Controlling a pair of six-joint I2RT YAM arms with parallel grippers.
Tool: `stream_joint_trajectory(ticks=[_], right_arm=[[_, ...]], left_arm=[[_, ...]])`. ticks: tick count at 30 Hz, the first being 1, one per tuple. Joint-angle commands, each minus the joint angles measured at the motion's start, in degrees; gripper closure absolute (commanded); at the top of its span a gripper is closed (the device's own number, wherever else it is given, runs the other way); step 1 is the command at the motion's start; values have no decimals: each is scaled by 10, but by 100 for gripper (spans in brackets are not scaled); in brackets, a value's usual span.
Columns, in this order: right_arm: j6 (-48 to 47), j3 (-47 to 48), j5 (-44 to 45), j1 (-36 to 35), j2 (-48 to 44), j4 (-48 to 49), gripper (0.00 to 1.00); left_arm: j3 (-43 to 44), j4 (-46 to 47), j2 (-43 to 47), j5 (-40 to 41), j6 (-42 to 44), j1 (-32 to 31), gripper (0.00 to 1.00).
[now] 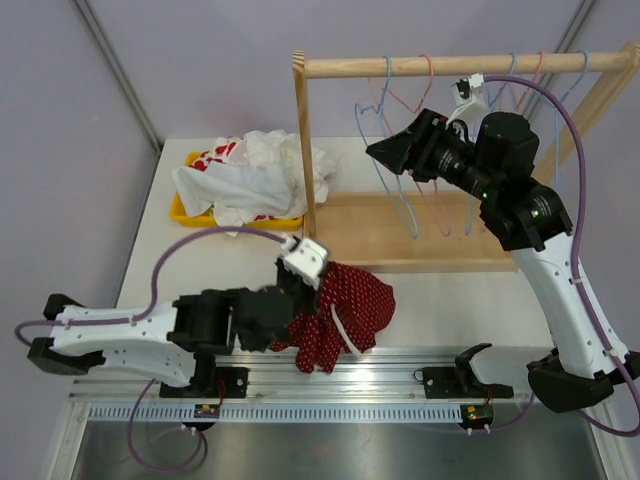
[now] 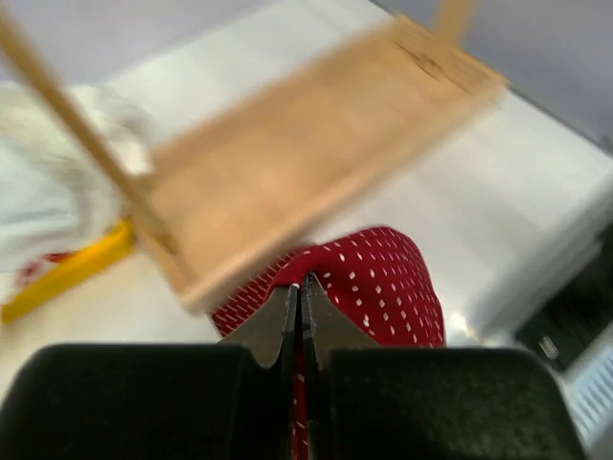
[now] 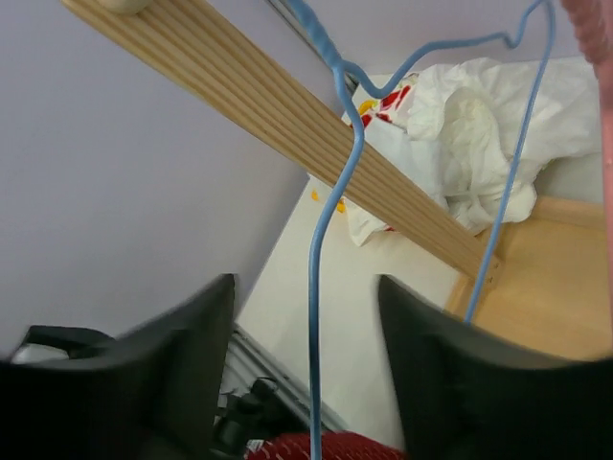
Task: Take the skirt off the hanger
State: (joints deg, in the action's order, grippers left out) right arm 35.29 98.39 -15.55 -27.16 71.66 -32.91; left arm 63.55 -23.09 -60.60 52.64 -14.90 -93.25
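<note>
The red skirt with white dots (image 1: pixel 352 305) hangs in the air from my left gripper in front of the rack's base. My left gripper (image 1: pixel 297 298) is shut on a fold of the skirt (image 2: pixel 383 278), its fingertips (image 2: pixel 296 287) pressed together on the cloth. A blue wire hanger (image 1: pixel 372 110) hangs bare from the wooden rod (image 1: pixel 450 65). My right gripper (image 1: pixel 385 150) is up at the rod, open. In the right wrist view the hanger (image 3: pixel 321 240) runs down between the spread fingers of that gripper (image 3: pixel 306 287) without touching them, and a strip of skirt (image 3: pixel 316 447) shows below.
Several more blue and pink wire hangers (image 1: pixel 432 190) hang along the rod. The rack has a wooden base (image 1: pixel 400 235) and an upright post (image 1: pixel 303 140). A yellow tray (image 1: pixel 185 212) piled with white clothes (image 1: pixel 260 175) sits at the back left. A metal rail (image 1: pixel 340 385) runs along the near edge.
</note>
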Motion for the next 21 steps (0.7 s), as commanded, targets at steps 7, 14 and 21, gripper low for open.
stream_joint_trajectory(ticks=[7, 14, 21], right_arm=[[-34, -49, 30, -1, -85, -3, 0], [-54, -123, 47, -1, -180, -15, 1], [-64, -228, 37, -1, -246, -8, 1]], left_arm=[[242, -15, -10, -269, 162, 471, 100], [697, -123, -301, -463, 108, 765, 100], [747, -16, -456, -562, 16, 830, 100]])
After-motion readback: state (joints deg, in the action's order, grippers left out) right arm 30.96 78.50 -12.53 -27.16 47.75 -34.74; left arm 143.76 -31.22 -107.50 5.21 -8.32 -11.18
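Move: The yellow basket for the skirt the left hand holds lies about 34 cm ahead of that hand, 22 cm to its left and 28 cm below; the white clothes in it are some 36 cm ahead and 15 cm left. The rack's left post stands about 25 cm ahead, 3 cm left. From the right hand the basket is roughly 18 cm ahead, 30 cm left and 43 cm below; the emptied blue hanger is right at its fingertips. Forward, up and left in one fast sweep, the left arm carries the pinched red dotted skirt some 39 cm out, past the left side of the rack's post to high above the basket, swinging counter-clockwise about 35 degrees and tipping up, then just starting to sink. The right fingers finish opening wide while that hand backs off about 10 cm, back and right, from the blue hanger. ##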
